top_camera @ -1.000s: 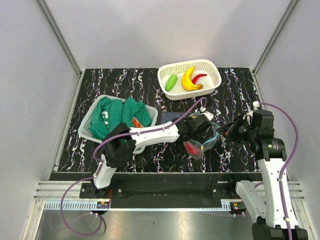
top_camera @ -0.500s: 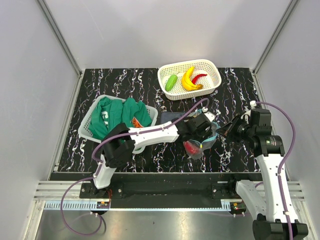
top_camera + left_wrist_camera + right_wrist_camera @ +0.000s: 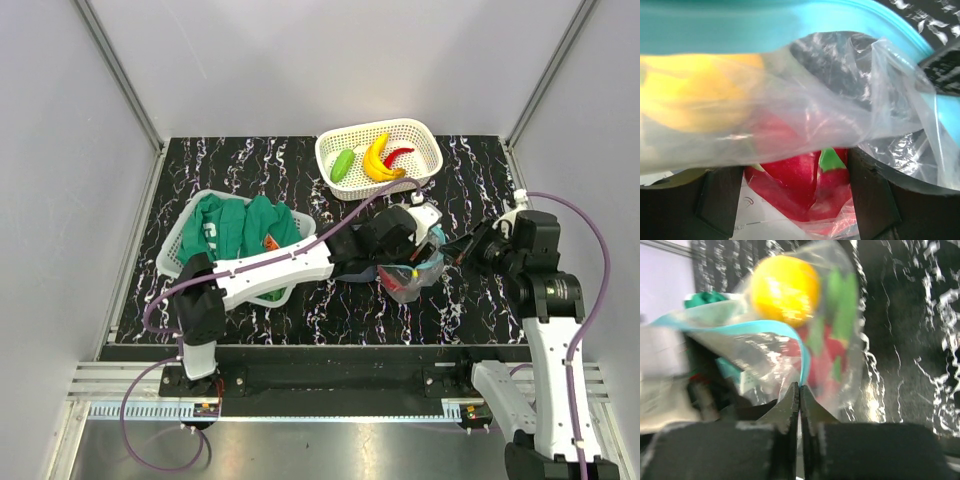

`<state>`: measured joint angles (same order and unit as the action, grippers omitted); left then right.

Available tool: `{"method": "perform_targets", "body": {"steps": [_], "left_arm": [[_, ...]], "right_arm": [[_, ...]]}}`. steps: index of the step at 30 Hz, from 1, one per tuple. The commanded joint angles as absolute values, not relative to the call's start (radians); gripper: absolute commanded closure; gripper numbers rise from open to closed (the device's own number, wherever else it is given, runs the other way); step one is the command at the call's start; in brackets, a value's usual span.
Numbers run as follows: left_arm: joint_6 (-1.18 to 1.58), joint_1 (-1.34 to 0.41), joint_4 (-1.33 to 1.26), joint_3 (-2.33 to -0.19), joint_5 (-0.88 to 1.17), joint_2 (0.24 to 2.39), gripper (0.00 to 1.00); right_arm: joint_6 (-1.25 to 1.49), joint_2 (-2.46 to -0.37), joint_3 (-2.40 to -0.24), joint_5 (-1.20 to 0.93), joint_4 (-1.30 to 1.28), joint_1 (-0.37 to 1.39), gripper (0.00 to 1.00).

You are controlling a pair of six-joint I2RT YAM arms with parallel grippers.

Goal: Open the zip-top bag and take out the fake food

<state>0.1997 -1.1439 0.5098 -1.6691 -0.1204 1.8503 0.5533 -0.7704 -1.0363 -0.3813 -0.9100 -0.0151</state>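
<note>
The zip-top bag point(image 3: 415, 275) hangs open between both grippers, its teal zip strip point(image 3: 765, 25) arching over the left wrist view. My left gripper point(image 3: 403, 266) is pushed into its mouth. There its fingers point(image 3: 875, 200) press either side of a red-pink piece of fake food point(image 3: 800, 180) with a green tip. A yellow piece point(image 3: 700, 95) lies blurred above it. My right gripper point(image 3: 800, 389) is shut on the zip strip point(image 3: 802, 352) at the bag's right edge point(image 3: 455, 252). A yellow-orange ball point(image 3: 785, 290) shows through the film.
A white basket point(image 3: 425, 135) at the back holds a banana point(image 3: 375, 158), a green vegetable point(image 3: 342, 164) and a red chili point(image 3: 398, 155). A grey basket point(image 3: 172, 262) of green clothing stands on the left, under the left arm's reach.
The left arm has risen, and its jaws have narrowed onto the red piece. The bag has shifted right and away; the right gripper drew back slightly, still pinching.
</note>
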Motion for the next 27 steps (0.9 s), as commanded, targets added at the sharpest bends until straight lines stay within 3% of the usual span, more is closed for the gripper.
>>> {"method": "perform_targets", "body": {"steps": [1,4,10,11,14,19,23,27], "left_arm": [[0.179,-1.105,0.404,-1.718,0.080,1.835,1.00],[0.230,-1.060,0.335,-1.671,0.144,1.810,1.00],[0.311,-0.936,0.238,-1.590,0.408,1.787,1.00],[0.324,-0.921,0.212,-1.569,0.432,1.779,1.00],[0.377,-0.878,0.140,-1.519,0.514,1.767,1.00],[0.408,-0.851,0.115,-1.502,0.545,1.767,1.00],[0.451,-0.845,0.086,-1.491,0.578,1.773,1.00],[0.509,-0.847,0.006,-1.462,0.630,1.773,1.00]], "right_arm": [[0.557,-0.761,-1.109,-0.416,-0.907,-0.015,0.76],[0.577,-0.767,-1.115,-0.400,-0.917,-0.017,0.66],[0.646,-0.773,-1.124,-0.221,-0.965,-0.017,0.28],[0.652,-0.775,-1.123,-0.160,-0.968,-0.017,0.16],[0.672,-0.801,-1.111,-0.118,-0.942,-0.017,0.02],[0.732,-0.867,-1.010,-0.224,-0.838,-0.032,0.00],[0.814,-0.896,-0.838,-0.420,-0.564,-0.093,0.00],[0.848,-0.900,-0.704,-0.443,-0.361,-0.095,0.00]]}}
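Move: The red vegetable is already between the left fingers, bag film around it. The cream basket lies about 20 cm ahead of that hand, 6 cm left and 16 cm down; the orange fruit in the bag is some 5 cm ahead, 1 cm right and 5 cm down; the dark cloth 13 cm left, 1 cm back, 18 cm down. The right fingers are shut on the blue zip rim, with the bag's middle roughly 5 cm left, 2 cm back and 9 cm below them. The right fingers let go of the bag's blue rim, opening wide as the hand lifts a little and shifts some 3 cm right; it then drops about 10 cm and reaches 5 cm forward down the bag's right side. The left hand keeps its grip on the red vegetable, carries it forward and left towards the cream basket, tilting some 30 degrees, then eases back a centimetre. ##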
